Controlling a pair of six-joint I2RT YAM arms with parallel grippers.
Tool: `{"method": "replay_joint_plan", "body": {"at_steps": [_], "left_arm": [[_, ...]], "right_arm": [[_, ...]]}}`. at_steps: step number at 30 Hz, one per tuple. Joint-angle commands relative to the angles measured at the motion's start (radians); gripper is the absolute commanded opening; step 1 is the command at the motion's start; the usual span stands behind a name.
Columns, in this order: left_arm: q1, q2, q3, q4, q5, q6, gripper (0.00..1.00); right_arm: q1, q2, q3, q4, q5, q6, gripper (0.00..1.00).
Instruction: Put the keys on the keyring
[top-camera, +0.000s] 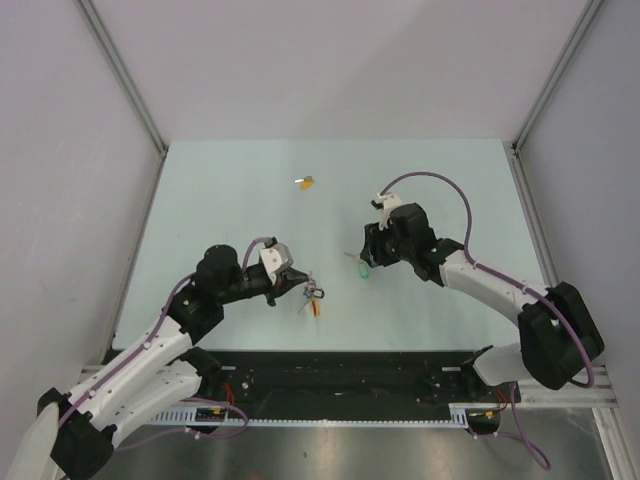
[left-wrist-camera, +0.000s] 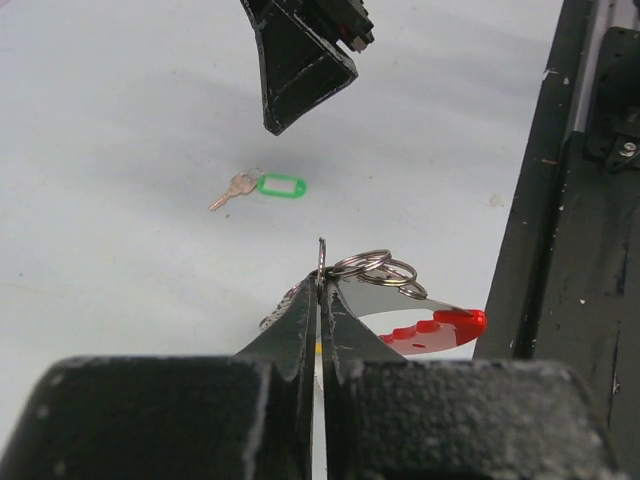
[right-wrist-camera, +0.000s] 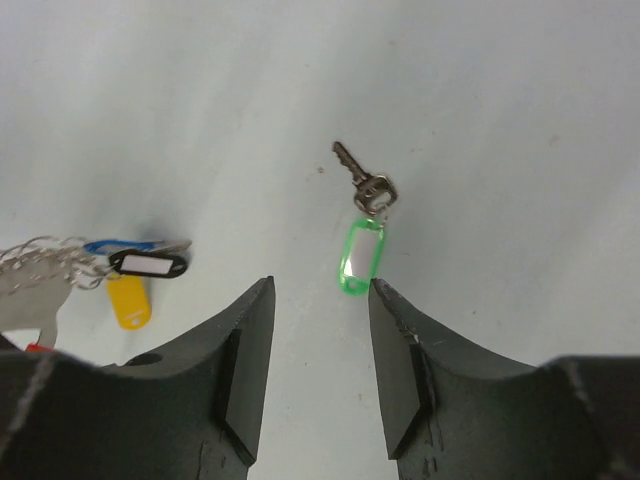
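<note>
My left gripper (left-wrist-camera: 321, 287) is shut on a thin metal ring of the keyring (left-wrist-camera: 376, 268), whose red curved band (left-wrist-camera: 440, 328) hangs to the right. In the top view the keyring (top-camera: 314, 296) hangs from the left gripper (top-camera: 296, 281). A green-headed key (right-wrist-camera: 361, 252) lies flat on the table, just ahead of my open right gripper (right-wrist-camera: 320, 285), touching neither finger. The same green key (left-wrist-camera: 268, 187) shows beyond the left fingers, and in the top view (top-camera: 364, 270) under the right gripper (top-camera: 368, 256). A yellow-headed key (top-camera: 306, 182) lies alone farther back.
A black rail (left-wrist-camera: 565, 250) runs along the table's near edge, close to the keyring. Grey walls and metal posts (top-camera: 125, 75) enclose the pale table (top-camera: 220, 190). The right arm's finger (left-wrist-camera: 300, 60) hangs above the green key in the left wrist view.
</note>
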Motion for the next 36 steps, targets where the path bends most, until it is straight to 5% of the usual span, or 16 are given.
{"method": "replay_joint_plan", "body": {"at_steps": [1, 8, 18, 36], "left_arm": [[0.004, -0.014, 0.011, -0.004, -0.054, -0.013, 0.0], [0.004, 0.006, 0.03, -0.027, -0.087, -0.023, 0.0], [0.004, 0.013, 0.034, -0.03, -0.087, -0.023, 0.0], [0.005, 0.03, 0.051, -0.053, -0.081, -0.013, 0.01]], "right_arm": [[-0.009, 0.075, -0.011, 0.09, 0.106, 0.203, 0.45], [-0.021, 0.187, -0.04, 0.216, 0.131, 0.342, 0.31], [-0.09, 0.276, -0.007, 0.222, 0.025, 0.326, 0.29], [-0.164, 0.442, 0.294, -0.246, -0.136, 0.138, 0.28]]}}
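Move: The green-tagged key lies about 5 cm ahead of the right hand and 3 cm to its left, some 10 cm below. Its green tag is roughly 3 cm ahead of that hand and 1 cm left, also on the table; the keyring bundle in the left fingers is about 13 cm left, 10 cm back and 6 cm higher. From the left hand the key is some 15 cm ahead, 11 cm right and 17 cm down. Still pinching the keyring, the left hand sinks about 2.5 cm and eases slightly forward. The empty right hand drops some 7 cm and reaches about 5 cm forward towards the green-tagged key, down first, then mostly forward; its fingers tip about 20 degrees further down, the hand turns somewhat clockwise, and the gap narrows from half open to roughly a quarter. No touch on the key can be seen. ##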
